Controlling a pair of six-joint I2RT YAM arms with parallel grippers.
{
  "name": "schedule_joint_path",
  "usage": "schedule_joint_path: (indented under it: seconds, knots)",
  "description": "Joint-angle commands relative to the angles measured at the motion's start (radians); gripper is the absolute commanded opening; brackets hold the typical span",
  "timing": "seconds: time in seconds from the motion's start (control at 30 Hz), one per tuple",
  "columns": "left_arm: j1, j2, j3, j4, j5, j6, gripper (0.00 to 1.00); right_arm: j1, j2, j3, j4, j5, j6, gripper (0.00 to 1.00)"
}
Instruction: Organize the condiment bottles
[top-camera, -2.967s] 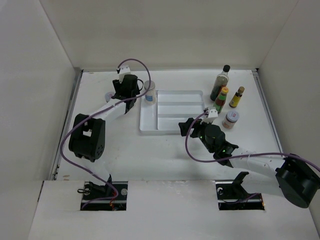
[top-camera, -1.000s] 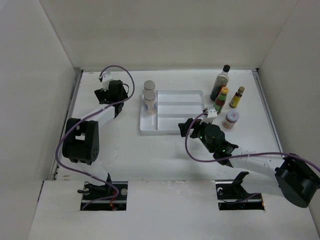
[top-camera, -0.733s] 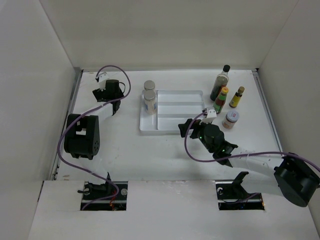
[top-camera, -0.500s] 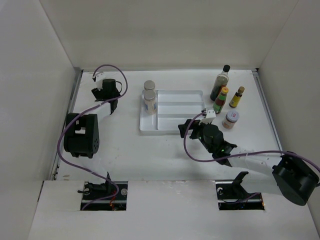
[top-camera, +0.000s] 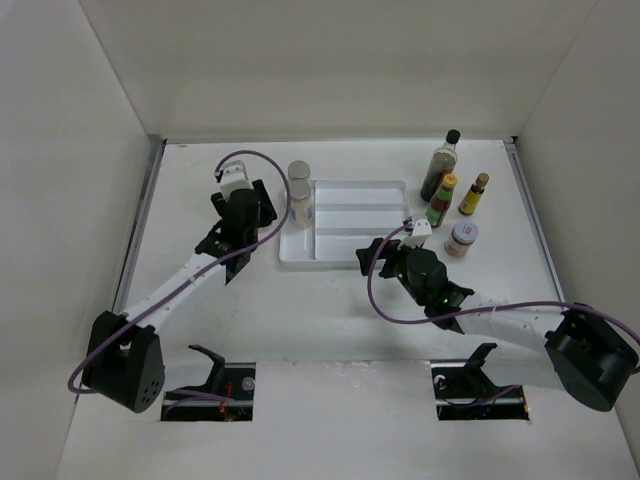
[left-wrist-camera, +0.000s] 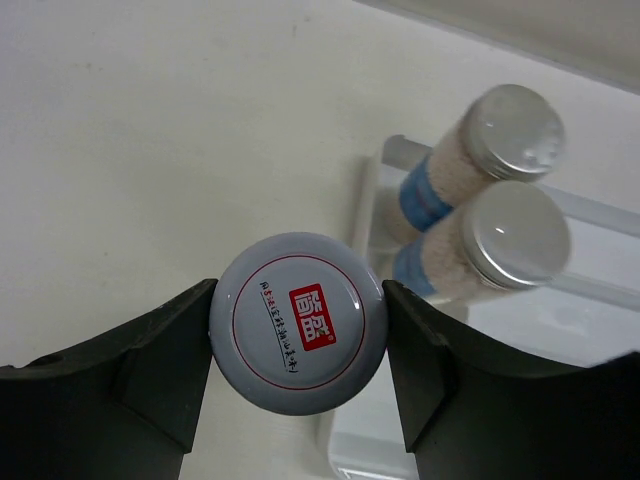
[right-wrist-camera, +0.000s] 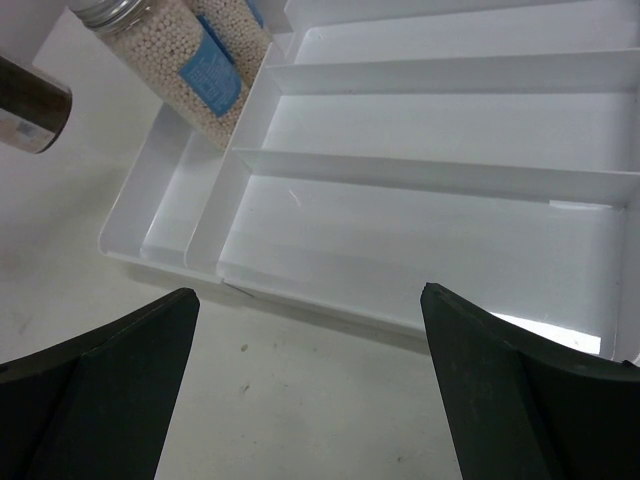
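Note:
My left gripper (top-camera: 246, 212) is shut on a short jar with a white lid and red logo (left-wrist-camera: 298, 322), its fingers (left-wrist-camera: 170, 340) pressing both sides of the lid. It sits just left of the white divided tray (top-camera: 350, 215). Two silver-lidded jars of white beads (left-wrist-camera: 515, 130) (left-wrist-camera: 517, 235) stand in the tray's left compartment (top-camera: 299, 190). At the back right stand a tall dark black-capped bottle (top-camera: 441, 165), two yellow-capped bottles (top-camera: 442, 200) (top-camera: 473, 194) and a red-white-lidded jar (top-camera: 461, 240). My right gripper (top-camera: 372, 255) hangs open by the tray's near edge (right-wrist-camera: 330, 300), with nothing between its fingers.
White walls close off the table on the left, back and right. The tray's long compartments (right-wrist-camera: 420, 130) lie bare. The right arm's purple cable (top-camera: 385, 300) loops over the table in front of the tray.
The left gripper shut on the white-lidded jar at the far left, then swung right with it to the tray's left side. The right arm has barely moved.

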Motion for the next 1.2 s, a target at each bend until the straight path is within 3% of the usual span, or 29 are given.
schedule_joint_path:
  seconds: [0.0,0.23,0.5,0.67,0.8,0.83,0.87,1.03,1.17]
  knots:
    - [-0.08,-0.086,-0.013,0.027,-0.034,-0.016,0.38,-0.009,-0.025,0.013,0.043,-0.008,0.014,1.0]
    - [-0.243,0.007,0.044,0.087,-0.024,-0.01,0.39,-0.018,-0.02,0.008,0.049,0.006,0.009,1.0]
    - [-0.257,0.132,0.011,0.179,-0.014,-0.006,0.41,-0.016,-0.023,0.005,0.056,0.021,0.005,1.0]
    - [-0.268,0.17,-0.025,0.254,-0.011,-0.004,0.52,-0.015,-0.015,0.005,0.057,0.049,-0.004,1.0]
    - [-0.274,0.175,-0.041,0.277,-0.005,-0.003,0.79,-0.015,-0.037,-0.004,0.071,0.081,-0.023,1.0]
    - [-0.274,0.166,-0.047,0.281,-0.011,-0.003,0.85,-0.01,-0.047,-0.014,0.091,0.092,-0.029,0.95]
    - [-0.271,0.152,-0.055,0.286,-0.014,0.001,0.99,-0.007,-0.058,-0.024,0.114,0.099,-0.036,0.84]
    - [-0.266,-0.013,-0.102,0.315,-0.035,0.002,1.0,-0.006,-0.116,-0.018,0.102,0.095,-0.043,0.37]
    - [-0.282,-0.197,-0.182,0.35,-0.118,0.001,1.0,-0.007,-0.192,0.066,-0.035,0.095,-0.033,0.22]
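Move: The brown grey-lidded jar is already in my left hand. It belongs in the open front end of the tray's left compartment, about 10 cm to my left hand's right, 3 cm back and 9 cm below. The near pale bottle stands about 7 cm beyond that spot and the far pale bottle about 14 cm beyond it, both directly in line. From my right hand the spot is some 22 cm left, 6 cm ahead and 7 cm down. I swing the jar about 10 cm right and slightly back with my left hand, turning it some 15 degrees clockwise, and sink about 7 cm into the compartment in front of the two pale bottles. My left fingers open wide, let go, and I climb about 8 cm clear, tips tilting up. Late on, my empty right hand nearly shuts, rising about 4 cm and easing right. ##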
